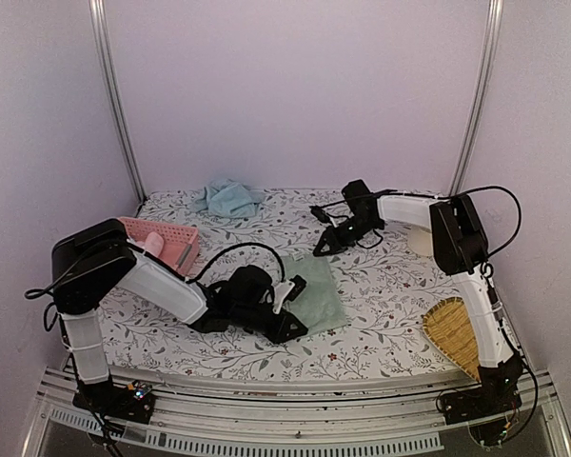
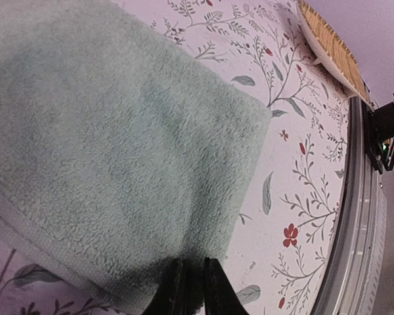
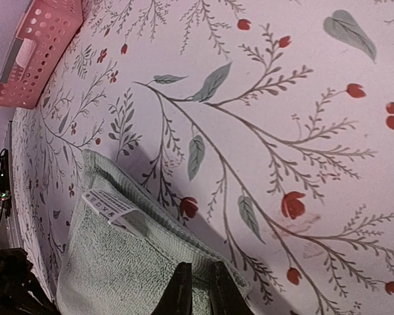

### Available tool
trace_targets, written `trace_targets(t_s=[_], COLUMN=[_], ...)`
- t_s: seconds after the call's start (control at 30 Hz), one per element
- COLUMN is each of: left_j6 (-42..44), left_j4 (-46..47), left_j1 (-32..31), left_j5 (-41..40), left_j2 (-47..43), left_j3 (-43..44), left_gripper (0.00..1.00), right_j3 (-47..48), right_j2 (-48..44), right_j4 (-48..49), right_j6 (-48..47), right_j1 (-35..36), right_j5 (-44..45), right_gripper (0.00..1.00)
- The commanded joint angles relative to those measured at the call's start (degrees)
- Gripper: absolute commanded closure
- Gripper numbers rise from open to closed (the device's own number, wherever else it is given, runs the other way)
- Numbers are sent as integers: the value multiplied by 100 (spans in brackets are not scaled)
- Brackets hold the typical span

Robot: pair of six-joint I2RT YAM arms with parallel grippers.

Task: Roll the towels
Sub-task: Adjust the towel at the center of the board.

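The pale sage green towel (image 1: pixel 322 295) lies folded flat in the middle of the table. My left gripper (image 1: pixel 292 328) sits at its near edge, and the left wrist view shows its jaws (image 2: pixel 189 289) pinched shut on the edge of that green towel (image 2: pixel 118 144). My right gripper (image 1: pixel 322 246) is at the towel's far corner. In the right wrist view it (image 3: pixel 198 289) is shut on the hemmed corner of the green towel (image 3: pixel 111 269), beside a white care label (image 3: pixel 115 209). The light blue towel (image 1: pixel 226 197) lies crumpled at the back of the table.
A pink lattice basket (image 1: pixel 171 238) (image 3: pixel 39 46) stands at the left, just behind my left arm. A woven bamboo tray (image 1: pixel 455 333) (image 2: pixel 331 46) lies at the near right by the right arm's base. A cream object (image 1: pixel 420 240) sits behind the right forearm.
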Motion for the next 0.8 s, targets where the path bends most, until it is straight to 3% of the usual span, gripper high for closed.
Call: trace_targets(t_s=[0.0, 0.3, 0.47, 0.73, 0.77], left_j6=[254, 506, 648, 524, 543], left_j4=[-450, -700, -777, -743, -788], left_j1=[208, 354, 364, 387, 384], left_j5=[78, 67, -29, 313, 262], left_j2=[396, 307, -173, -834, -949], left_j3=[157, 311, 462, 702, 671], left_gripper=[88, 86, 81, 59, 53], right_j3=[-368, -785, -737, -861, -1009], right_j2=[-59, -405, -653, -1944, -2131], right_j4=[-226, -198, -144, -599, -634], right_j6=[33, 56, -331, -1051, -1245], right_j1=[-296, -301, -306, -354, -355], right_j5=[1162, 1388, 194, 215, 162], right_gripper=[86, 86, 82, 65, 64])
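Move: Both hands already have closed fingertips on the green towel, the left at its near-left corner and the right at its far-right one. Its middle is some 12 cm ahead and 5 cm right of the left hand, and about 12 cm back and 2 cm left of the right. The pink basket is about 23 cm ahead and 35 cm left of the left hand; from the right hand, the mug stands some 25 cm right and 2 cm ahead, the blue towel 23 cm left and 19 cm ahead. Keeping low with their closed fingertips on opposite corners, the two hands finish straightening the green towel: the right draws its far-right corner about 3.5 cm to the right, while the left takes the near-left corner some 2 cm forward. After a brief near-stop both sets of fingers open to roughly a third of their range, let the corners go and lift about 5 cm straight up off the cloth, the wrists hardly turning. ##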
